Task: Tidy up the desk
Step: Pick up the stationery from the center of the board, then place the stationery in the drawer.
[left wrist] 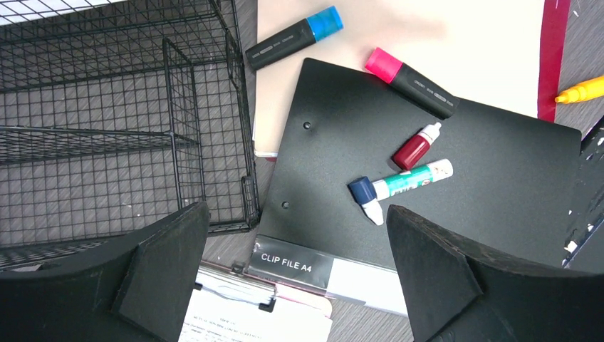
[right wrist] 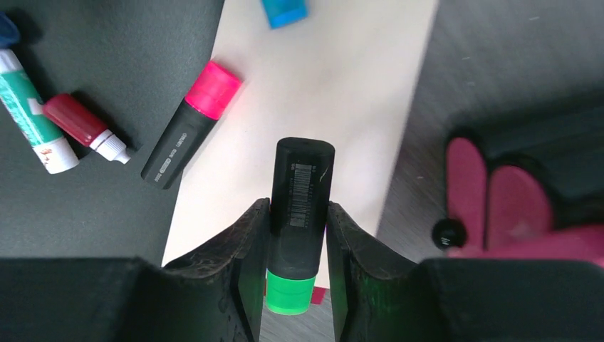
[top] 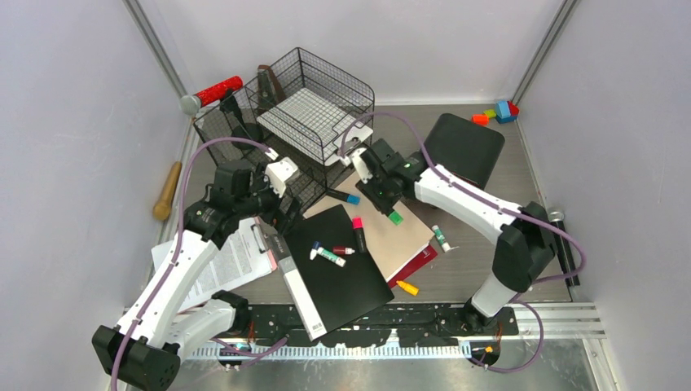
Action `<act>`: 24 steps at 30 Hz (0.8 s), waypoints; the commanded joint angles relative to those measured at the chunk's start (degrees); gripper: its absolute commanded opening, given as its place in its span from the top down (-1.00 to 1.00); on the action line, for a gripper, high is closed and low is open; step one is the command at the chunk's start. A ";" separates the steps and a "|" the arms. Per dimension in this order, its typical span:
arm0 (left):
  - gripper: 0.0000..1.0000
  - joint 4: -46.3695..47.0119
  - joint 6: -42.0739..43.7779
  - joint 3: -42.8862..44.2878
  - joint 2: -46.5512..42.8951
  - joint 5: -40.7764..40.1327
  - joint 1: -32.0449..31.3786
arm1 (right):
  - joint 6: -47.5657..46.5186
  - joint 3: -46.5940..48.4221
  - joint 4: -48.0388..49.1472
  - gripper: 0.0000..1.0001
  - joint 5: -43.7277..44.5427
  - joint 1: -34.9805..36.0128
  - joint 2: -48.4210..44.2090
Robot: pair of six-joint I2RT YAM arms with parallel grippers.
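The desk (top: pixel 481 273) is a grey wood-grain top strewn with stationery. My right gripper (right wrist: pixel 298 208) is shut on a black highlighter with a green cap (right wrist: pixel 303 171), held over a beige folder (right wrist: pixel 335 78); from above, the green cap (top: pixel 395 217) pokes out below the gripper (top: pixel 389 205). My left gripper (left wrist: pixel 297 214) stands wide open and holds nothing, over the spine of a black clip file (left wrist: pixel 335 128). On that file lie a glue stick (left wrist: pixel 409 179) and a small red bottle (left wrist: pixel 417 147). A pink highlighter (left wrist: pixel 409 78) and a blue one (left wrist: pixel 295 37) lie nearby.
A black wire-mesh tray rack (top: pixel 318 106) stands at the back, a pink and black pencil case (top: pixel 464 147) to its right. A clipboard with papers (top: pixel 232 261) lies at the left. A yellow marker (top: pixel 407 287), a green-white marker (top: pixel 441 238), toy blocks (top: pixel 497 112) and a wooden handle (top: pixel 167 191) lie around.
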 commanded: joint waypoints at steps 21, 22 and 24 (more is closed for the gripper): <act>-0.98 2.12 -0.35 2.62 0.50 -0.24 0.15 | -23.77 13.48 -16.91 0.92 0.03 -20.01 -10.37; -0.98 2.16 -0.30 2.61 0.45 -0.24 0.15 | -24.90 12.70 -16.60 0.88 0.19 -20.61 -10.31; -0.98 2.00 -0.26 2.60 0.45 -0.24 0.15 | -26.27 11.71 -15.75 0.76 0.17 -21.52 -10.21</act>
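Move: The right hand already holds the green-capped marker clear of the board; the open top drawer of the black organizer lies about 14 cm to its right, 4 cm ahead and roughly 1 cm higher. Organizer body: some 11 cm ahead, 18 cm right. White tube: 4 cm back, 16 cm right, 9 cm lower; pink-capped marker: 3 cm back, 7 cm left, equally low. From the left hand, the drawer is about 8 cm ahead, 37 cm right, 6 cm lower. Upward first and a little forward, the right hand lifts the gripped marker some 13 cm, then carries it about 14 cm to the right past the organizer's front edge to above the open pink drawer, sinking around 2 cm at the last. The wrist tips the fingers slightly forward on the way up, and they keep their pinch. ##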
